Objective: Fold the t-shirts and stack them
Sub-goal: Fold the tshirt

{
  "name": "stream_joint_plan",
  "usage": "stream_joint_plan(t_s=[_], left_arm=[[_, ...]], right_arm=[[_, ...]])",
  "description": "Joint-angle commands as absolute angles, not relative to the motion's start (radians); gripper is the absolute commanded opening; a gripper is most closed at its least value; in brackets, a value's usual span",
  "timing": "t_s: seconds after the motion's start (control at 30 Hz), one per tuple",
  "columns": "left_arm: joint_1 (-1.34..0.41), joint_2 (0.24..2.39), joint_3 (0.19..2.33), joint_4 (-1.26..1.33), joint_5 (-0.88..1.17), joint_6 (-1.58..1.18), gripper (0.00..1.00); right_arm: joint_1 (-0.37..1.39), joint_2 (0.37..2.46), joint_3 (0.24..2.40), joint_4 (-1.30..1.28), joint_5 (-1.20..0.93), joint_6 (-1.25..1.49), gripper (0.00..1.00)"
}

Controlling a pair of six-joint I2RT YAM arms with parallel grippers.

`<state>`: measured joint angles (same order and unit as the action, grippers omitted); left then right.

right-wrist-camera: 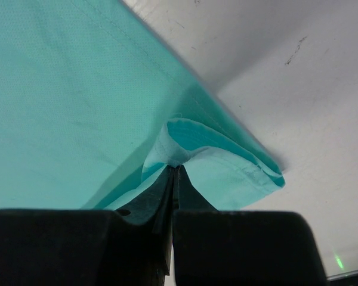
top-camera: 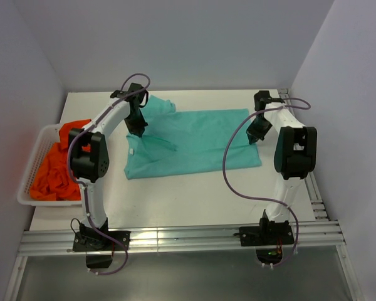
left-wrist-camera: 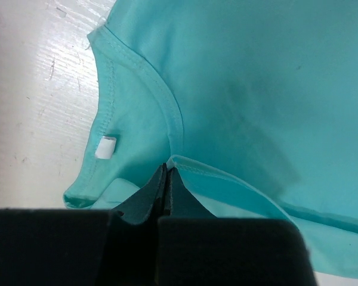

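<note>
A teal-green t-shirt lies spread across the middle of the table, collar to the left. Its small white neck label shows beside the collar seam. My left gripper is shut on a fold of the teal shirt's cloth next to the collar. At the shirt's right edge my right gripper is shut on a pinched hem corner, which bunches up at the fingertips. Orange-red t-shirts lie heaped in the basket at the far left.
A white slatted plastic basket holds the orange-red heap at the table's left edge. White walls close in the left, back and right sides. A metal rail runs along the near edge by the arm bases.
</note>
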<state>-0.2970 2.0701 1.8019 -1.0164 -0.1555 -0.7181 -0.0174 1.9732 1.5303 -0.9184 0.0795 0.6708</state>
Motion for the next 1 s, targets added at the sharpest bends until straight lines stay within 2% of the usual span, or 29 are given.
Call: stream_joint_plan(t_s=[0.0, 0.6, 0.63, 0.67, 0.7, 0.73, 0.83, 0.97], left_arm=[[-0.284, 2.022, 1.816, -1.022, -0.176, -0.706, 0.00], [-0.256, 2.238, 2.012, -1.037, -0.181, -0.676, 0.00], [-0.253, 2.250, 2.025, -1.045, -0.179, -0.678, 0.16], [-0.249, 2.259, 2.051, -1.061, -0.176, -0.681, 0.32], [-0.244, 2.264, 2.062, -1.068, -0.187, -0.683, 0.47], [-0.242, 2.255, 2.068, -1.069, -0.195, -0.684, 0.73], [-0.230, 2.195, 2.100, -1.039, -0.216, -0.677, 0.96], [-0.152, 2.160, 2.154, -0.994, -0.134, -0.681, 0.96]], right_arm=[[-0.021, 1.936, 1.578, -0.953, 0.129, 0.669, 0.00], [-0.025, 2.074, 1.693, -0.989, 0.130, 0.681, 0.00], [-0.025, 2.083, 1.725, -0.997, 0.130, 0.681, 0.25], [-0.025, 2.091, 1.741, -1.006, 0.133, 0.684, 0.44], [-0.025, 2.100, 1.756, -1.026, 0.135, 0.686, 0.68], [-0.025, 2.099, 1.781, -1.031, 0.140, 0.684, 1.00], [-0.025, 2.073, 1.822, -1.054, 0.152, 0.689, 1.00], [-0.025, 2.023, 1.881, -1.084, 0.164, 0.686, 1.00]])
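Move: Each hand already pinches the shirt's folded-over edge above the table. The left's laying spot is about 5 cm ahead, 1 left and 4 below; the white neck tag lies some 5 cm back and 2 left, the far sleeve 12 ahead and 8 right. The right's spot is roughly 3 cm straight ahead and 4 below, with the shirt's far right corner 14 ahead and 1 left, its near right corner 7 back and 4 right. Both hands draw the pinched edge forward (left about 7 cm, right 4.5), open to release it, then rise. ##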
